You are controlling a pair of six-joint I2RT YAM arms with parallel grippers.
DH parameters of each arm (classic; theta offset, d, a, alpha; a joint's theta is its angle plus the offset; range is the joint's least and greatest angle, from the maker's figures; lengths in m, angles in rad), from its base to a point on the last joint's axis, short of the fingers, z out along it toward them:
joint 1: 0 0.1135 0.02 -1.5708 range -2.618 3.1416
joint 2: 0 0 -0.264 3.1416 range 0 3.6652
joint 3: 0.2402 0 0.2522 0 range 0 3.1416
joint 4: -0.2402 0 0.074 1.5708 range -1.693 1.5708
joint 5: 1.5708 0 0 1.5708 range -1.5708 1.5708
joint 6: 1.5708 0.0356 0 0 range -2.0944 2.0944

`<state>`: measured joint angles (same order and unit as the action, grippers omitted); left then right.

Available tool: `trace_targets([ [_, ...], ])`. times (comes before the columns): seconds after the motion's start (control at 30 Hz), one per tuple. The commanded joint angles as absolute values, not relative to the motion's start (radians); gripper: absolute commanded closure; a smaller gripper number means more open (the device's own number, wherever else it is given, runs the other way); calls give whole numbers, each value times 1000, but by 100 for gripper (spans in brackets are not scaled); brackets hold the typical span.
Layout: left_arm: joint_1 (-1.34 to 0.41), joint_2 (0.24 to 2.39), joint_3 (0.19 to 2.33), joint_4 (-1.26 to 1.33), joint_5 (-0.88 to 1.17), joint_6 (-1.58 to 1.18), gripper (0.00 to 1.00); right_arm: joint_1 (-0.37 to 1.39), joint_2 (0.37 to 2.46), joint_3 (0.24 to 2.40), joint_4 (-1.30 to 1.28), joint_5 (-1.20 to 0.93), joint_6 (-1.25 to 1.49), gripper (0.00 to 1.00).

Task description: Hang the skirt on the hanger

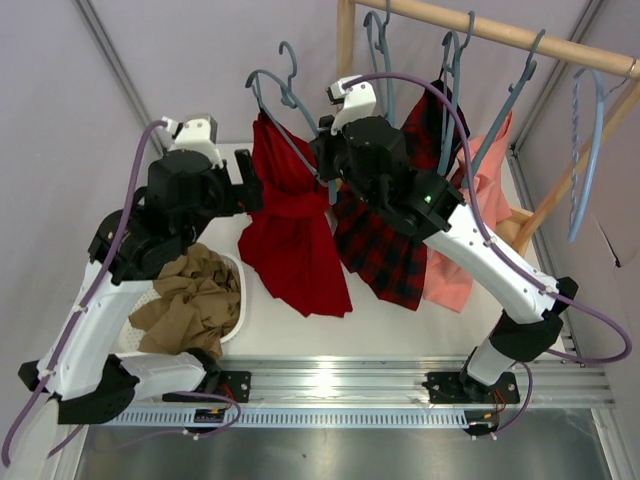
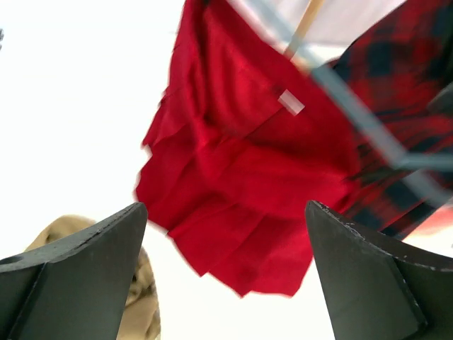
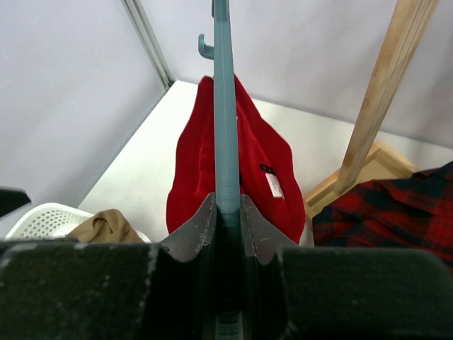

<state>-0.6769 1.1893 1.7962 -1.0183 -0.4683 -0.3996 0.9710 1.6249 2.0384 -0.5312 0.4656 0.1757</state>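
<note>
The bright red skirt (image 1: 292, 225) hangs draped over a grey-blue hanger (image 1: 283, 92), lifted above the table. My right gripper (image 1: 326, 170) is shut on that hanger's arm. In the right wrist view the hanger (image 3: 225, 120) runs straight out from between the shut jaws of the right gripper (image 3: 226, 209), with the skirt (image 3: 255, 163) folded over its far part. My left gripper (image 1: 252, 190) is just left of the skirt. In the left wrist view it (image 2: 226, 234) stands wide open with nothing between its fingers, and the skirt (image 2: 241, 177) hangs apart from them.
A wooden rail (image 1: 500, 35) at the back right carries several more hangers, a red-and-black plaid garment (image 1: 385, 250) and a pink one (image 1: 455, 265). A paler blue hanger (image 1: 588, 150) hangs at the far right. A white basket (image 1: 238, 325) holds a tan garment (image 1: 190, 300).
</note>
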Motion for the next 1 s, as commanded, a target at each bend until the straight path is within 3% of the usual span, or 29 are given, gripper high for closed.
trace_targets([
  [0.0, -678, 1174, 1702, -1045, -497, -356, 1, 966, 1626, 2184, -463, 453, 131, 100],
  [0.17, -638, 1147, 1574, -948, -448, -354, 0, 965, 1646, 2303, -571, 423, 92, 100],
  [0.4, -515, 1042, 1316, -654, -348, -595, 7, 966, 1537, 2109, -499, 411, 158, 100],
  [0.7, -511, 1118, 1309, -505, -394, -641, 18, 968, 1471, 1956, -426, 356, 224, 100],
  [0.83, -512, 1160, 1299, -500, -391, -670, 30, 969, 1470, 1960, -425, 364, 222, 100],
  [0.97, -512, 1180, 1315, -541, -396, -689, 26, 969, 1473, 1971, -423, 376, 207, 100],
])
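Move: The red skirt hangs from the hanger in the right gripper; its middle is some 11 cm ahead of the open left hand, 4 cm to its right and 17 cm lower. The hanger's middle is about 12 cm ahead, 5 cm right and 4 cm above that left hand; the brown cloth lies roughly 16 cm left, 2 cm back and far below. From the right hand the skirt's middle is about 8 cm forward, 7 cm left and 20 cm down. Drop the open left gripper about 12 cm, then ease it forward to the upper part of the hanging skirt, about 7 cm in all, rising a little midway; dip its left side some 15 degrees and begin to narrow the fingers without shutting them. With the right gripper keep hold of the hanger, bob it up and down again, and draw it back a little. ##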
